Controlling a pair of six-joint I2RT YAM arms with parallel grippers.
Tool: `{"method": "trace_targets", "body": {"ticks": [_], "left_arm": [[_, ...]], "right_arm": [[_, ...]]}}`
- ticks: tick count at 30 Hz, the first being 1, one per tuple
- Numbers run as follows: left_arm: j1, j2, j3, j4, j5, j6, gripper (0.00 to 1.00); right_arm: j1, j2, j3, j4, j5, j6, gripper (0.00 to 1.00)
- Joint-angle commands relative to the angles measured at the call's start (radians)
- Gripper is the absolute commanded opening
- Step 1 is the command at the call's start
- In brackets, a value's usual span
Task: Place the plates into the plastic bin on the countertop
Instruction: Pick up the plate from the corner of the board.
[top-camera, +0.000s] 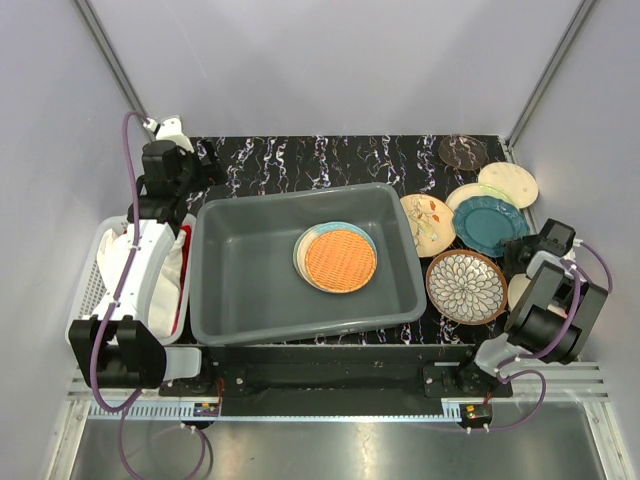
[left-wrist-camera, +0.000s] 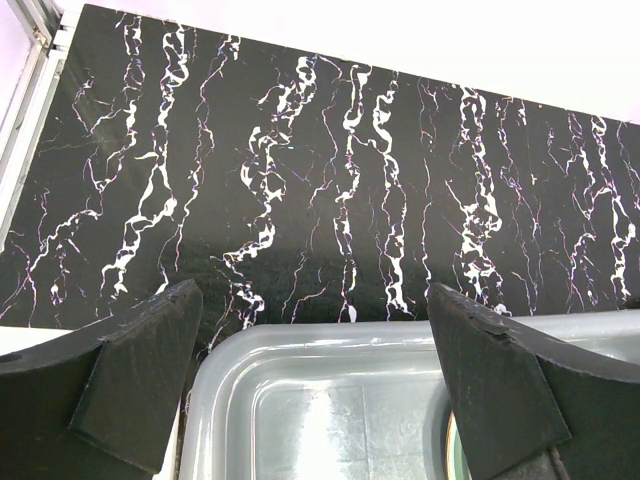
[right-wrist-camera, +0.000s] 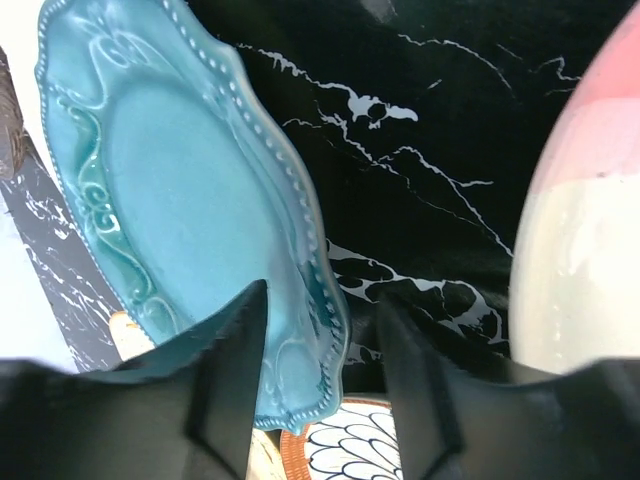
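The grey plastic bin (top-camera: 235, 265) sits mid-countertop (top-camera: 320, 165) and holds an orange woven plate (top-camera: 341, 259) on a cream-and-blue one. To its right lie a teal plate (top-camera: 489, 225), a peach leaf-sprig plate (top-camera: 428, 224), a cream plate (top-camera: 508, 183), a dark plate (top-camera: 463, 152) and a petal-patterned plate (top-camera: 466, 286). My right gripper (top-camera: 522, 252) is open; in the right wrist view its jaws (right-wrist-camera: 322, 300) straddle the teal plate's (right-wrist-camera: 180, 190) beaded rim, one finger over the plate, the other apart from the edge. My left gripper (left-wrist-camera: 315, 380) hangs open and empty over the bin's far left corner (left-wrist-camera: 330, 335).
A white mesh basket with cloth (top-camera: 125, 270) stands left of the bin, close to the left arm. A cream-and-pink plate (right-wrist-camera: 580, 250) lies right beside the right gripper. Grey walls close in on three sides.
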Motion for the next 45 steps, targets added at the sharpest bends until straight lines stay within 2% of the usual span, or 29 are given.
{"method": "trace_targets", "body": {"ticks": [1, 7, 8, 21, 34, 45], "left_arm": [[0.006, -0.012, 0.04, 0.033, -0.005, 0.01, 0.99], [0.006, -0.012, 0.041, 0.034, -0.001, 0.007, 0.99], [0.006, -0.012, 0.04, 0.034, -0.001, 0.007, 0.99], [0.005, -0.029, 0.023, 0.042, 0.004, 0.001, 0.99], [0.005, -0.052, -0.017, 0.063, 0.018, -0.019, 0.99], [0.006, -0.06, -0.031, 0.08, 0.022, -0.024, 0.99]], "right_arm": [[-0.005, -0.01, -0.014, 0.074, -0.023, -0.007, 0.48], [-0.005, -0.025, -0.02, 0.086, -0.032, -0.001, 0.27], [-0.005, -0.033, -0.023, 0.085, -0.032, 0.007, 0.18], [-0.005, -0.244, -0.055, 0.068, -0.009, 0.067, 0.0], [-0.005, -0.356, 0.046, 0.068, -0.011, 0.154, 0.0], [-0.005, -0.39, 0.118, 0.12, -0.064, 0.22, 0.0]]}}
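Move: The teal plate's near-right rim already lies between the right hand's open fingers; its middle is about 5 cm ahead, 6 cm to the left and roughly level. The leaf plate under it is centred some 8 cm ahead and 8 cm left of the hand, the petal plate 10 cm back and 11 cm left, the pink-edged plate 15 cm back and 8 cm right. From the left hand, the teal plate lies some 60 cm right, 5 cm back and 25 cm below. The teal plate's near-right rim is pinched first: the right hand stays almost in place down at the counter while its half-open fingers close on the rim. Keeping that pinch, the hand then rises nearly straight up, about 11 cm, away from the leaf plate below, its fingers tipping upward towards the front by some 15 degrees. ##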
